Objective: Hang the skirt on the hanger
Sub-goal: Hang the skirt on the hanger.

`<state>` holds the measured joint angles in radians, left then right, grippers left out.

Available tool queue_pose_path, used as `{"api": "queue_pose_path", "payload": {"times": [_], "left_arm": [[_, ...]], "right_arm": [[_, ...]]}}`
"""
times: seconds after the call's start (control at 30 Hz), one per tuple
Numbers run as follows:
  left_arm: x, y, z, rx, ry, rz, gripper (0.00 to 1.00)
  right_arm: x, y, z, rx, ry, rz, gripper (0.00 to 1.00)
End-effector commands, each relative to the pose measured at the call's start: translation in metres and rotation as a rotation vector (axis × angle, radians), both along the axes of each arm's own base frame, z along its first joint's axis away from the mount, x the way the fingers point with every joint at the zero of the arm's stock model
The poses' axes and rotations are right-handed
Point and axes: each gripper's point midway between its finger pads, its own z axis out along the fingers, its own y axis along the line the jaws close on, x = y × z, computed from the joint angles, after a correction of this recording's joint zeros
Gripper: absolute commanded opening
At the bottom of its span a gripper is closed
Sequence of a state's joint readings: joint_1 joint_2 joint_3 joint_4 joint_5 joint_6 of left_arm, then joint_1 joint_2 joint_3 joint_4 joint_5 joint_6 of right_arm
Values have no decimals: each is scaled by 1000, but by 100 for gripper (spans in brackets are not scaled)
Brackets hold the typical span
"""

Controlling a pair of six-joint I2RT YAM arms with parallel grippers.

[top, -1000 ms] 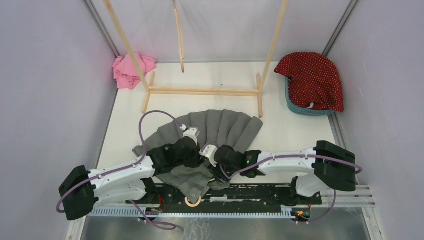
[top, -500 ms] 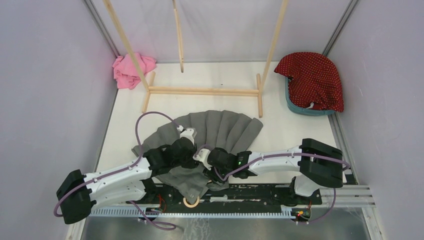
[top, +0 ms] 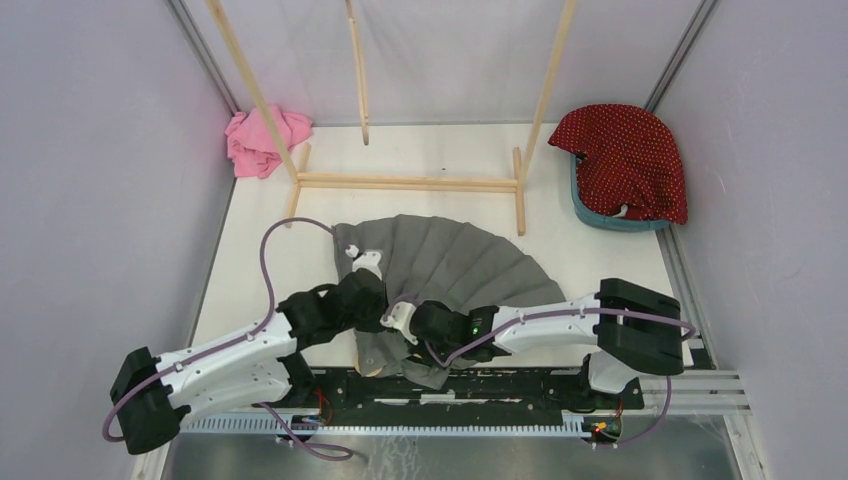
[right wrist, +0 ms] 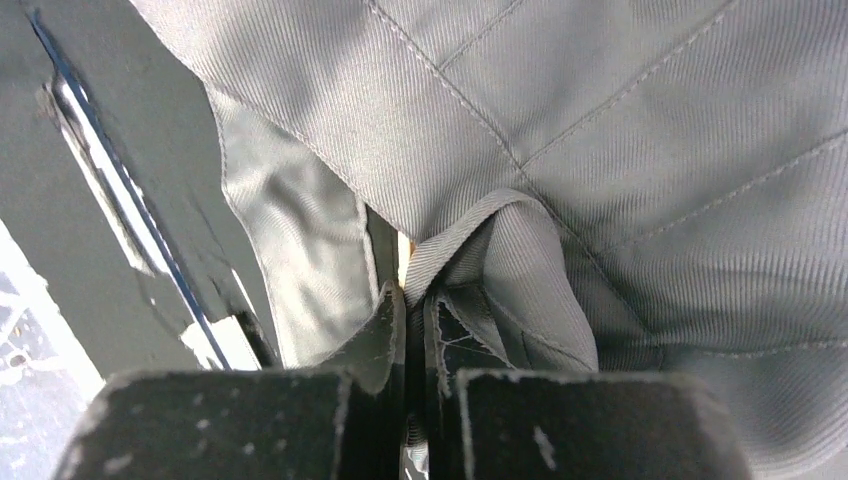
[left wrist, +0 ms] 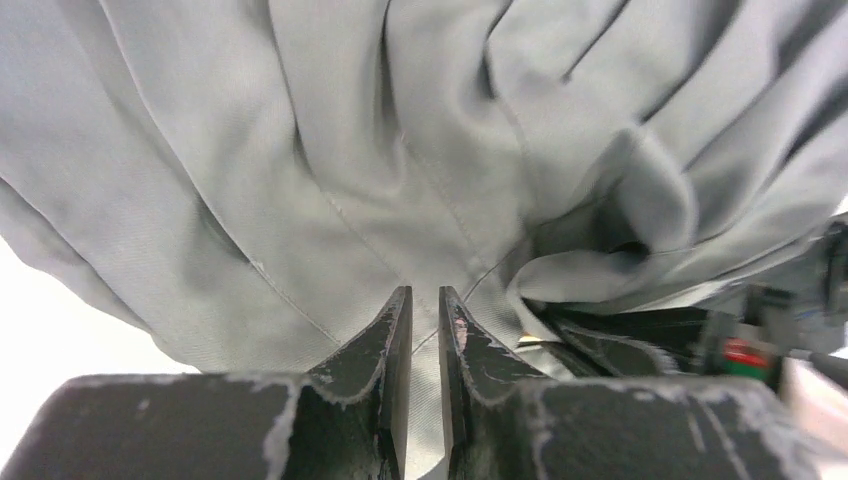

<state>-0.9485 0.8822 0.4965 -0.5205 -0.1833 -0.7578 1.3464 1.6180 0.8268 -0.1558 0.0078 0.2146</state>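
The grey pleated skirt point(top: 450, 260) lies fanned out on the white table, its waist end bunched between my two arms. My left gripper point(top: 365, 275) is at the waist's left side; in its wrist view the jaws point(left wrist: 425, 292) stand nearly together with skirt cloth point(left wrist: 300, 150) beyond the narrow gap. My right gripper point(top: 405, 322) meets it from the right, and it point(right wrist: 413, 290) is shut on a folded edge of the skirt point(right wrist: 620, 150). Of the hanger only a small pale wooden bit point(top: 372, 369) shows at the skirt's near edge; the cloth hides all else.
A wooden rack point(top: 410, 182) stands across the back of the table. A pink cloth point(top: 262, 140) lies at the back left. At the back right a red dotted cloth point(top: 630, 160) drapes over a teal basket point(top: 600, 218). The arms' base rail point(top: 500, 385) runs along the near edge.
The right gripper's jaws have closed on the waist fold. The skirt has swung and fanned out to the right, off the table's left part. Both grippers shifted slightly left.
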Motion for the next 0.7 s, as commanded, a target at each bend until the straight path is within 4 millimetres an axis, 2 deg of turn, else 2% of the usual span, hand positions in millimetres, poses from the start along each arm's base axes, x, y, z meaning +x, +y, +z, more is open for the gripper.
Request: {"api": "queue_pose_path", "payload": {"times": [0.0,0.1,0.2,0.3,0.33,0.43,0.47,0.6,0.67], "left_arm": [[33,-16,71,-107,-142,64,23],[48,-10,86,-69,-170,94,24],[57,-6,81,-27,-149,118,21],[60,7,75,6,-120,175,21],[60,13,78,5,-124,195,24],[57,24,89,-33,-142,243,45],[55,27,92,-47,-142,255,49],[46,40,83,-37,-91,333,57],[42,41,77,-36,-59,352,69]], "right_arm": [[-6,-21,12,-25,-6,9,1],[-8,-24,26,-17,-6,28,1],[-6,-30,37,-13,-22,20,1],[-3,-37,51,6,-51,1,1],[-2,-40,55,14,-58,-4,1],[1,-49,67,32,-81,-20,1],[1,-52,72,44,-88,-26,1],[3,-59,82,66,-106,-39,1],[2,-61,83,70,-105,-41,1]]}}
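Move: The right hand already pinches the skirt's waistband at its fingertips; from the left hand that spot lies about 7 cm back, 4 cm to the right and 4 cm below. The hanger's hook shows some 8 cm to the right hand's left and 3 cm back, at about the same height. The spread skirt's middle lies about 14 cm ahead of the right hand and 6 cm to its right. Right hand keeps its pinch, lifting the waistband about 7 cm and rightward; left rises clear, forward, fingers opening. ##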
